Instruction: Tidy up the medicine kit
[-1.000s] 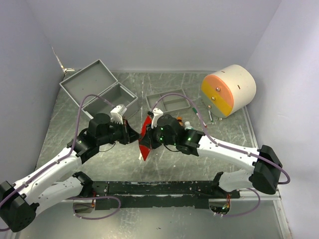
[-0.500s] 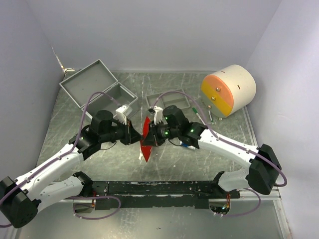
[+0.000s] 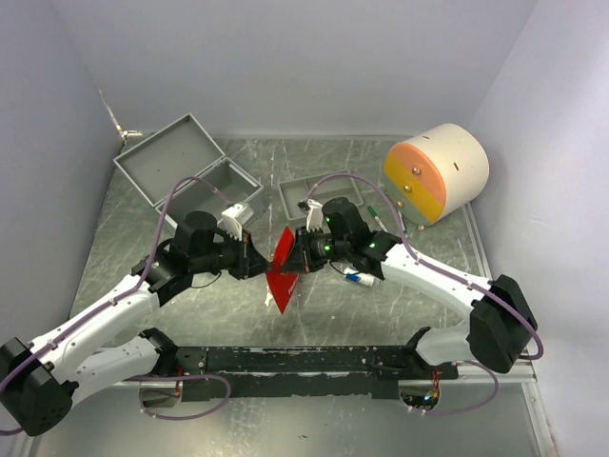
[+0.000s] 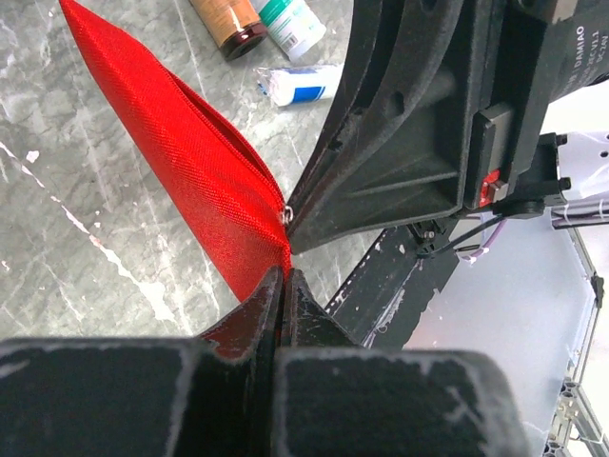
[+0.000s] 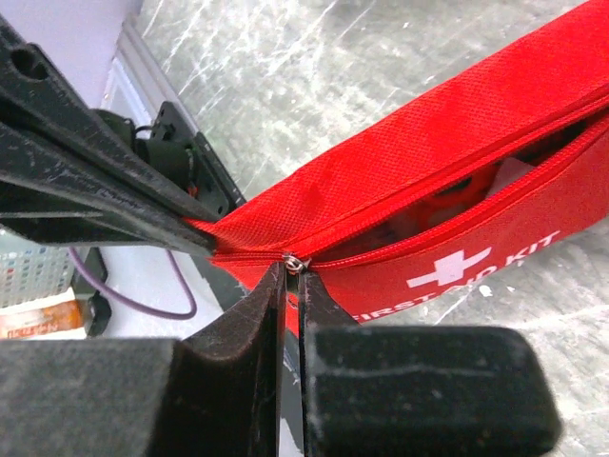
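Observation:
The medicine kit [image 3: 171,152] is a grey metal case standing with its lid open at the back left, apart from both arms. A red first-aid pouch [image 3: 282,276] hangs above the table between the arms. My left gripper [image 4: 284,276] is shut on the pouch's [image 4: 181,162] end corner. My right gripper [image 5: 291,271] is shut on the small metal zipper pull [image 5: 296,260], close to the left gripper's fingers [image 5: 86,190]. The pouch [image 5: 447,143] gapes open along its zip beyond the pull, with white contents dimly visible inside.
A shallow grey divided tray [image 3: 319,195] lies behind the grippers. A cream drum with an orange and yellow face [image 3: 436,173] stands at the back right. An amber bottle [image 4: 228,19], a white bottle [image 4: 290,24] and a small tube [image 4: 300,84] lie under the right arm.
The right wrist has swung back and to the right with the zipper pull held. The pouch has tipped from near upright to a slant. The left gripper keeps its hold.

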Motion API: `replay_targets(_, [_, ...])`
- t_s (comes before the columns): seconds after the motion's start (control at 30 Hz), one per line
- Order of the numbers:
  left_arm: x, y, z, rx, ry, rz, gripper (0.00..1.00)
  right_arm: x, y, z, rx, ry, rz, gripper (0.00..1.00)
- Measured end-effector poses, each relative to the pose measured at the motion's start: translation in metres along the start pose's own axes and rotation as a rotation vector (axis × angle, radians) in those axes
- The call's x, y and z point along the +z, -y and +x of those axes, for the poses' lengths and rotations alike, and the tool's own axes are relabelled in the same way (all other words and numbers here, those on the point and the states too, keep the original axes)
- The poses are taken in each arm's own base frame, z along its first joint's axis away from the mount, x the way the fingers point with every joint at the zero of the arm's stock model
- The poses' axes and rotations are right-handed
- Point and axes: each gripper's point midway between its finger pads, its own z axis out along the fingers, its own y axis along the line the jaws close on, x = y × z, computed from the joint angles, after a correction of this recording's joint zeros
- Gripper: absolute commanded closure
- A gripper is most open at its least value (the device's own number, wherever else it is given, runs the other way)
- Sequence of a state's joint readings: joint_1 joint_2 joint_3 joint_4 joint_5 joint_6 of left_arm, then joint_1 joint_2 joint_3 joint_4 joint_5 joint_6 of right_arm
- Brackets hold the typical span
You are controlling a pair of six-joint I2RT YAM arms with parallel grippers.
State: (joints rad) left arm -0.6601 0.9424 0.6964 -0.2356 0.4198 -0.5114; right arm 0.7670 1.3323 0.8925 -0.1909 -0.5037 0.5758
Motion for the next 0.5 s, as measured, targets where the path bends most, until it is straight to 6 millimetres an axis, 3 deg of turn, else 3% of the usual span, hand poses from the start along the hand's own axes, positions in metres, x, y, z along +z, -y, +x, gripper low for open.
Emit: replay_targets(0.5, [0.001,-0.008,-0.001,0.001,0.006,-0.037,0.93,-0.011,0.053,-0.027,0.031,0.198,0.323,1.00])
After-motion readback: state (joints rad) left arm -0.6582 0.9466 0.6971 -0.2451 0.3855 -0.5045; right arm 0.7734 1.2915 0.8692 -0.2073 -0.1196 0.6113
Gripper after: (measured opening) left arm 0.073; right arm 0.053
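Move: The right gripper already pinches the zip pull of the red first aid pouch; the open zip's far end lies about 10 cm straight ahead of it, nearly level. The blue-white tube lies some 17 cm to its right, 2 cm farther out and 12 cm lower; the brown bottle about 9 cm ahead, 13 cm right and 10 cm below. The left gripper still pinches the pouch's near corner, with that zip end roughly 12 cm ahead and 4 cm right. Draw the zip pull with the right gripper forward and to the right, away from the left gripper, about 6 cm and gathering speed, swinging the wrist some 20 degrees clockwise as it runs along the zip. Keep both grips shut, and hold the pouch's near corner nearly still with the left gripper as the anchor. ##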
